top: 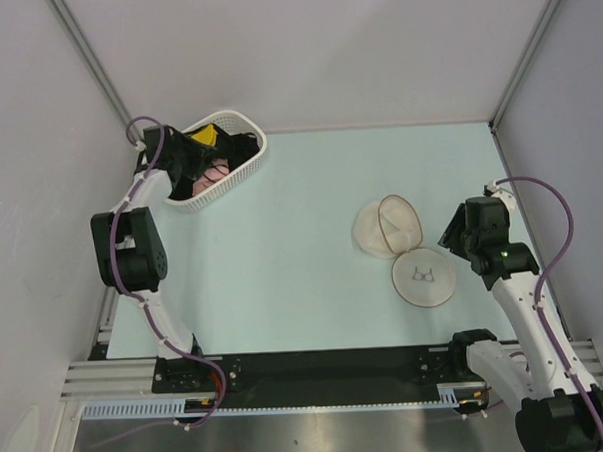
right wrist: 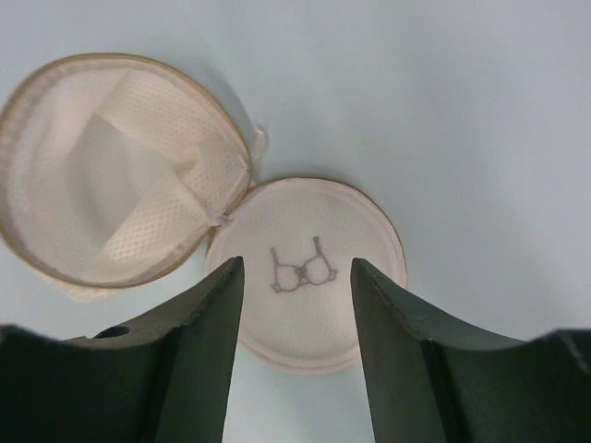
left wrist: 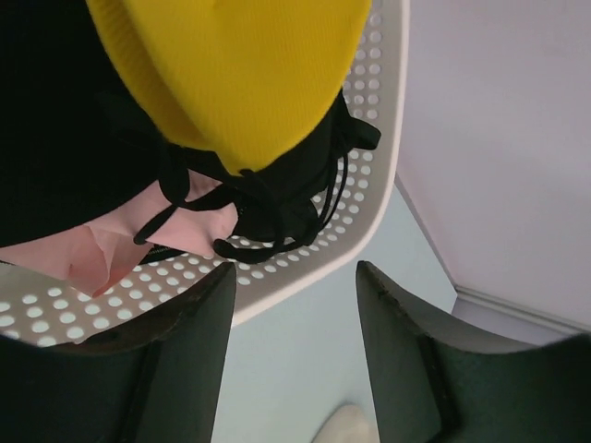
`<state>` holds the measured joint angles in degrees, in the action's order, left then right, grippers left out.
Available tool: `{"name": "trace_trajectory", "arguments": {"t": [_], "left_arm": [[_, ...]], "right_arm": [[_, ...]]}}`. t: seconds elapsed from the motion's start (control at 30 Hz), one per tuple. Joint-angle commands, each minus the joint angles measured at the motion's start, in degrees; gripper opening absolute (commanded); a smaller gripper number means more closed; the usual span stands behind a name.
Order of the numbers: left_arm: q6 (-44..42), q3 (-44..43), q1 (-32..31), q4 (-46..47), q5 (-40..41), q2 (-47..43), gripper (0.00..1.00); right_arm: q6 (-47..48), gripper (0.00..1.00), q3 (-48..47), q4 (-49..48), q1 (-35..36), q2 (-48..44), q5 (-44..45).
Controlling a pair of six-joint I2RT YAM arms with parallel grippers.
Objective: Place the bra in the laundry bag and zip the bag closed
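Note:
The yellow bra (top: 207,136) lies in the white slotted basket (top: 242,123) at the back left, on top of other garments. In the left wrist view its yellow cup (left wrist: 240,74) fills the top, with black straps hanging under it. My left gripper (left wrist: 295,272) hovers over the basket's rim (left wrist: 369,166), open and holding nothing. The laundry bag (top: 387,227) lies unzipped at mid right, one mesh half hollow side up (right wrist: 111,175), the other dome up and showing its bra icon (right wrist: 305,221). My right gripper (right wrist: 295,268) stands open just above the icon half, empty.
A pink garment (left wrist: 111,240) and a black one (left wrist: 55,111) lie under the bra in the basket. Grey enclosure walls (top: 37,117) close in the pale green table (top: 302,246) on three sides. The left arm's elbow (top: 130,248) sits near the left wall.

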<state>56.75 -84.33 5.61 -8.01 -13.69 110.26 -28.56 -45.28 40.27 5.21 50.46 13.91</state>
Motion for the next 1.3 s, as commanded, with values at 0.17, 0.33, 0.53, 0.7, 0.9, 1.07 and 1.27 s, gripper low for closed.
{"name": "trace_trajectory", "arguments": {"t": [0.17,0.33,0.53,0.7,0.9,1.07,1.27], "left_arm": [[3.4,-6.6,2.5,2.6,2.5,3.6,0.47],[3.6,-8.4,3.4,1.6,3.7,5.0,0.47],[3.4,-14.6,3.9,-1.9,4.6,8.4,0.47],[4.1,-18.1,3.9,-4.5,4.5,11.3,0.45],[5.1,-19.1,3.9,-5.6,4.9,12.7,0.41],[5.4,-21.0,3.8,-5.5,1.1,12.7,0.07],[2.6,-20.4,1.3,-5.4,-0.1,3.0,0.0]], "right_arm": [[2.5,0.55,-3.3,1.7,0.2,-6.3,-4.1],[2.7,0.56,-3.6,1.6,0.3,-5.9,-4.6],[2.7,0.56,-3.2,1.0,0.3,-5.9,-5.1],[2.9,0.56,-3.3,0.9,0.3,-6.2,-5.2],[2.8,0.56,-3.8,0.8,0.2,-6.2,-5.3],[2.5,0.56,-4.2,1.0,0.3,-6.3,-5.7],[2.3,0.56,-4.8,1.2,0.3,-6.4,-6.6]]}}
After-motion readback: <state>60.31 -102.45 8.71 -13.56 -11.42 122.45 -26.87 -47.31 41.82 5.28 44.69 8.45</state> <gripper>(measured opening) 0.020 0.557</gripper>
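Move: The yellow bra, on top of the laundry in the basket, lies about 7 cm ahead of my open left hand, 5 cm to its left and a few centimetres lower. The pink cloth is roughly 3 cm back and 8 cm below this hand. The black bundle at the basket's right end sits some 7 cm ahead and 6 cm to the right, 7 cm lower. From my right hand the yellow bra is about 36 cm ahead and 65 cm left. I carry my left hand, rolled onto its side, almost level over the laundry, about 6 cm forward and 4 to 5 cm left to the yellow bra, narrowing my fingers a little on the way. Once there I close them fully and pinch a fold at its near edge. Meanwhile my right hand rises about 3 cm, staying open beside the laundry bag. ##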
